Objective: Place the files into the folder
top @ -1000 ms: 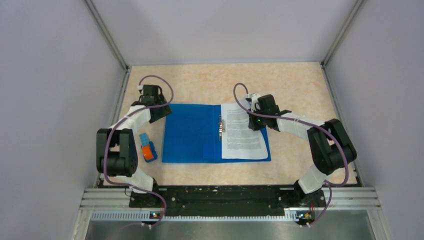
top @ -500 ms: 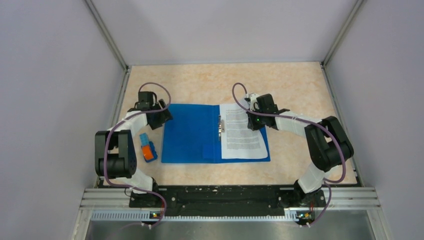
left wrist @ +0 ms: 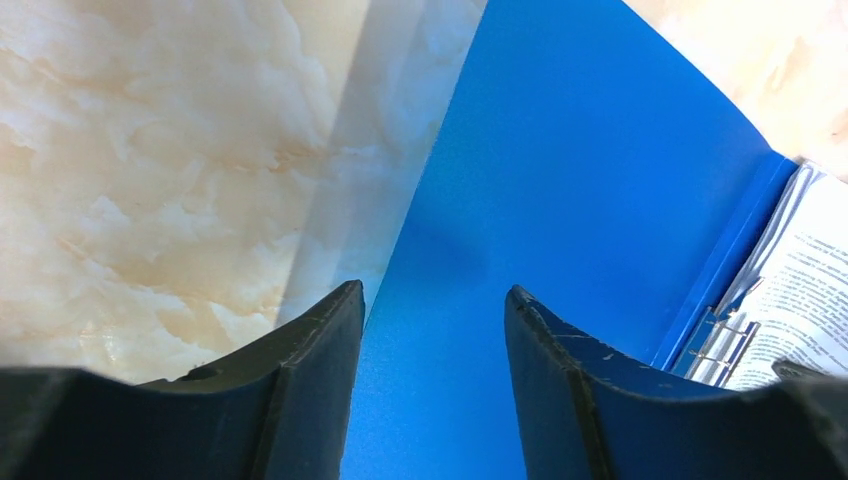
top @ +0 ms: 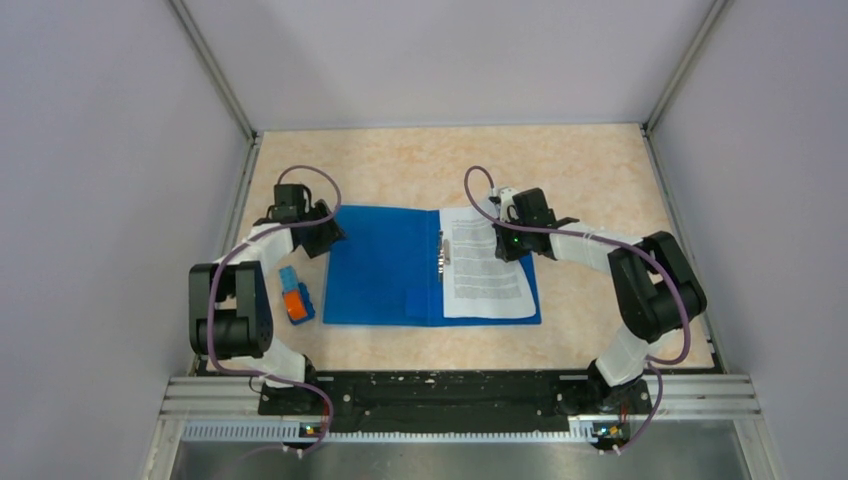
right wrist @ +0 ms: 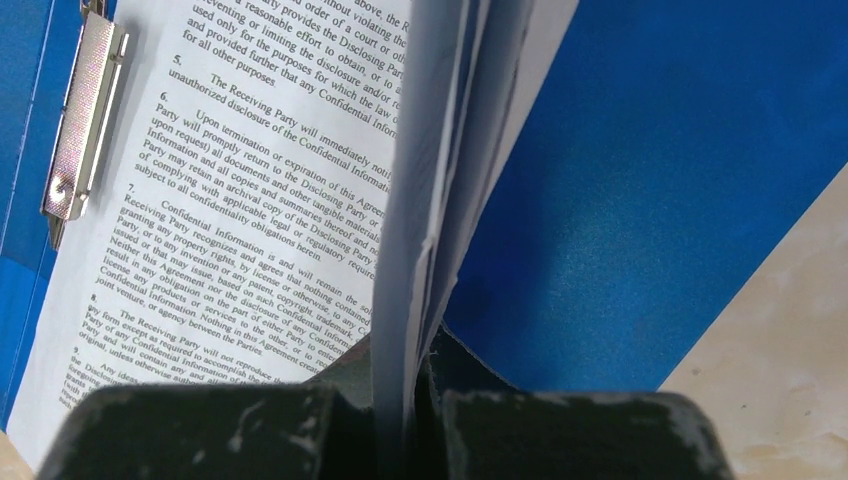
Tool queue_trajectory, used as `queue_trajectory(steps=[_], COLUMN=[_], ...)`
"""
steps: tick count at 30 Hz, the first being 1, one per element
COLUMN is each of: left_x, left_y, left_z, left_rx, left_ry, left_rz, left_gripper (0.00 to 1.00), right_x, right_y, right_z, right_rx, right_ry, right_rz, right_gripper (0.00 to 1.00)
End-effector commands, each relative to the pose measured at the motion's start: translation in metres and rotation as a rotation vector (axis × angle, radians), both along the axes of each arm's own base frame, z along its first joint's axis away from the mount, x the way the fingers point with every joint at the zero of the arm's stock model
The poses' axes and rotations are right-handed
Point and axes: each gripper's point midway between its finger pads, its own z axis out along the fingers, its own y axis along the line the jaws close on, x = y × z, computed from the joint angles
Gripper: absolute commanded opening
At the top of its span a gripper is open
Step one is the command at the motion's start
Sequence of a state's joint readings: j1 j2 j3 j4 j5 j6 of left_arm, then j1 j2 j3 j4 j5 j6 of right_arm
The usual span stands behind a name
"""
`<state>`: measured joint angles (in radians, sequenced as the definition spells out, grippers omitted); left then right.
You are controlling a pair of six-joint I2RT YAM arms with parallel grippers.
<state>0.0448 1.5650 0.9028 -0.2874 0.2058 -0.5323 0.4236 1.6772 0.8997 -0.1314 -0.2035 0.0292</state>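
Note:
The blue folder [top: 385,265] lies open on the table, with a metal clip [top: 441,250] at its spine. The files [top: 485,272], white printed sheets, lie on its right half. My right gripper [top: 507,243] is shut on the right edge of the files [right wrist: 250,200] and lifts that edge off the blue cover [right wrist: 650,150]. My left gripper [top: 326,237] is open at the folder's far left corner. Its fingers [left wrist: 300,380] straddle the left edge of the cover [left wrist: 560,150], and nothing is between them but the cover below.
A small orange-and-blue block [top: 295,297] lies on the table left of the folder, near the left arm. Grey walls close in the table on the left, right and far sides. The arm bases stand at the near edge.
My left gripper has shifted a little toward the near side at the folder's far left corner. The right gripper has barely moved and still holds the files.

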Motion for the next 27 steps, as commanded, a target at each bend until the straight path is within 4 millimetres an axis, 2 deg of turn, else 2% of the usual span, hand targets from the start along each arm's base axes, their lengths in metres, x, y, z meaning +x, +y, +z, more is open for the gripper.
queue_trajectory(steps=[1, 8, 20, 27], left_x=[0.003, -0.001, -0.006, -0.014], left_y=[-0.012, -0.022, -0.029, -0.037], left_z=[0.023, 0.037, 0.063, 0.069], left_rx=[-0.060, -0.112, -0.153, -0.190], left_ry=[-0.069, -0.104, -0.151, -0.161], left_rz=[-0.023, -0.046, -0.069, -0.092], left_gripper=[0.56, 0.46, 0.33, 0.32], right_x=[0.012, 0.012, 0.010, 0.011], right_y=[0.015, 0.016, 0.010, 0.003], right_z=[0.015, 0.013, 0.011, 0.011], right_rx=[0.038, 0.041, 0.017, -0.010], right_ry=[-0.032, -0.024, -0.025, -0.034], right_rz=[0.011, 0.006, -0.007, -0.037], right_gripper=[0.00, 0.00, 0.00, 0.00])
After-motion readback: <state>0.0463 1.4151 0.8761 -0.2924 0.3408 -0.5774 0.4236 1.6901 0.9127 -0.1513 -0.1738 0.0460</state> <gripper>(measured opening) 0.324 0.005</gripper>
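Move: The folder's left cover is the thing I am lifting; its middle lies about 11 cm to the right of my left hand and 10 cm back, roughly level. The metal clip is some 26 cm right and 8 cm back, and the toy car about 9 cm left and 18 cm back. My right hand holds the files' far right edge, with the clip about 15 cm to its left, level ahead, and the cover's middle some 30 cm left, 3 cm back. With its fingers already at the cover's raised outer edge, my left hand lifts it about 5 cm higher, drifting some 2 cm to the right while the fingers narrow around the edge to roughly half their gap and the wrist tilts slightly. My right hand stays put, still pinching the files. ##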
